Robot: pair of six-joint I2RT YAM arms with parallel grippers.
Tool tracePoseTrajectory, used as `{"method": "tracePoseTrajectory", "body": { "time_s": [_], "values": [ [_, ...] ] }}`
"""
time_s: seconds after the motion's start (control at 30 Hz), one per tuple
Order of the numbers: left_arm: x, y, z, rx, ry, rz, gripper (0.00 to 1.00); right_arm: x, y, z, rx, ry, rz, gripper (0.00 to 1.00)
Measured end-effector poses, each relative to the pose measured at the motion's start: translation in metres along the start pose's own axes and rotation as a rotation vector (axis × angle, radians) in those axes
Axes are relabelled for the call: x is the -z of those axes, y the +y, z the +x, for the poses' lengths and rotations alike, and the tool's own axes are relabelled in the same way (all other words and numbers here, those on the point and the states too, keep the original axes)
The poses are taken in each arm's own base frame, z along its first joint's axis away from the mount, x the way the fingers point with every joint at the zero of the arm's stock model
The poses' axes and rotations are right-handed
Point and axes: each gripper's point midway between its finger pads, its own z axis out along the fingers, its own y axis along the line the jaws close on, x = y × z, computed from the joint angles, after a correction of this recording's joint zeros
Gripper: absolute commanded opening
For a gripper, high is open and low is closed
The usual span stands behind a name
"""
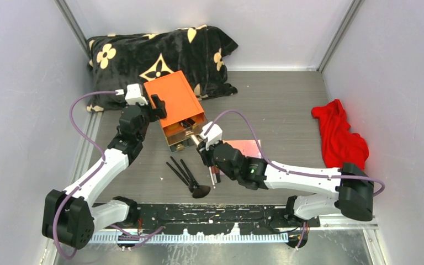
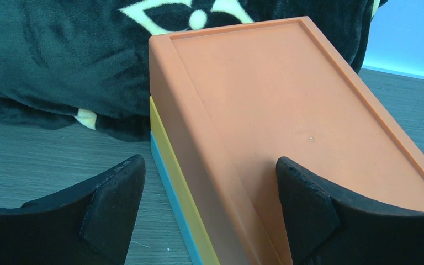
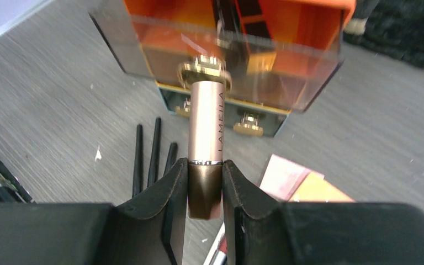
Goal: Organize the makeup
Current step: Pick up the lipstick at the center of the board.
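Observation:
My right gripper (image 3: 205, 165) is shut on the dark end of a rose-gold makeup tube (image 3: 205, 127). The tube points at the clear open drawer (image 3: 226, 66) of the orange box (image 1: 174, 99), its tip near the drawer's gold knob. Thin black-handled brushes (image 1: 182, 172), one with a fluffy brown head (image 1: 201, 191), lie on the table left of that gripper (image 1: 203, 144). A shiny pink palette (image 1: 243, 148) lies under the right wrist, with a slim red pencil (image 1: 214, 178) beside it. My left gripper (image 2: 210, 182) stands open astride the box's long left edge (image 2: 287, 110).
A black blanket with cream flowers (image 1: 154, 49) lies bunched behind the box. A red cloth (image 1: 339, 135) sits at the right side of the table. Grey walls close in the table on three sides.

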Motion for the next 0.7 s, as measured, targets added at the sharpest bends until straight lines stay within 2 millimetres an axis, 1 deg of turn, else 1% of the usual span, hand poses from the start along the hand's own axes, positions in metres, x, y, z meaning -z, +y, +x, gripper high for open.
{"method": "tracePoseTrajectory", "body": {
  "time_s": [0.17, 0.27, 0.43, 0.53, 0.63, 0.7],
  "values": [
    [-0.002, -0.001, 0.0, 0.0, 0.002, 0.0, 0.86, 0.0, 0.005, -0.049, 0.031, -0.063, 0.002, 0.09],
    [-0.002, -0.001, 0.0, 0.0, 0.002, 0.0, 0.86, 0.001, 0.007, -0.071, 0.041, -0.099, 0.003, 0.09],
    [-0.002, -0.001, 0.0, 0.0, 0.002, 0.0, 0.86, -0.005, 0.006, -0.09, 0.06, -0.122, 0.013, 0.11],
    [-0.002, -0.001, 0.0, 0.0, 0.002, 0.001, 0.86, -0.016, 0.002, -0.096, 0.077, -0.117, 0.025, 0.11],
    [-0.002, -0.001, 0.0, 0.0, 0.003, 0.002, 0.86, -0.032, -0.008, -0.097, 0.087, -0.103, 0.045, 0.11],
    [-0.002, -0.001, 0.0, 0.0, 0.003, 0.002, 0.86, -0.043, -0.019, -0.095, 0.094, -0.089, 0.062, 0.11]
  ]
}}
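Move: The lipstick is already in the right fingers; the makeup box's open clear drawer is about 8 cm ahead of that hand, 5 cm to its left and 6 cm lower. The orange lid's middle lies some 16 cm ahead and 9 cm left, near hand height. On the table, about 16 cm down, are the brushes, 4 cm back and 5 cm left, and the lip pencils, level with the hand and 5 cm right. From the left hand the drawer lies roughly 14 cm right, 3 cm back and 9 cm lower. Upward first, quickly, the right hand carries the held lipstick clear of the drawer front, rising nearly 9 cm while drifting forward and left. The climb then levels off and the hand swings forward above the open drawer, about 7 cm in all, dipping slightly at the end. The wrist tips the fingers up a little, less than 10 degrees, and the grip on the tube holds. ##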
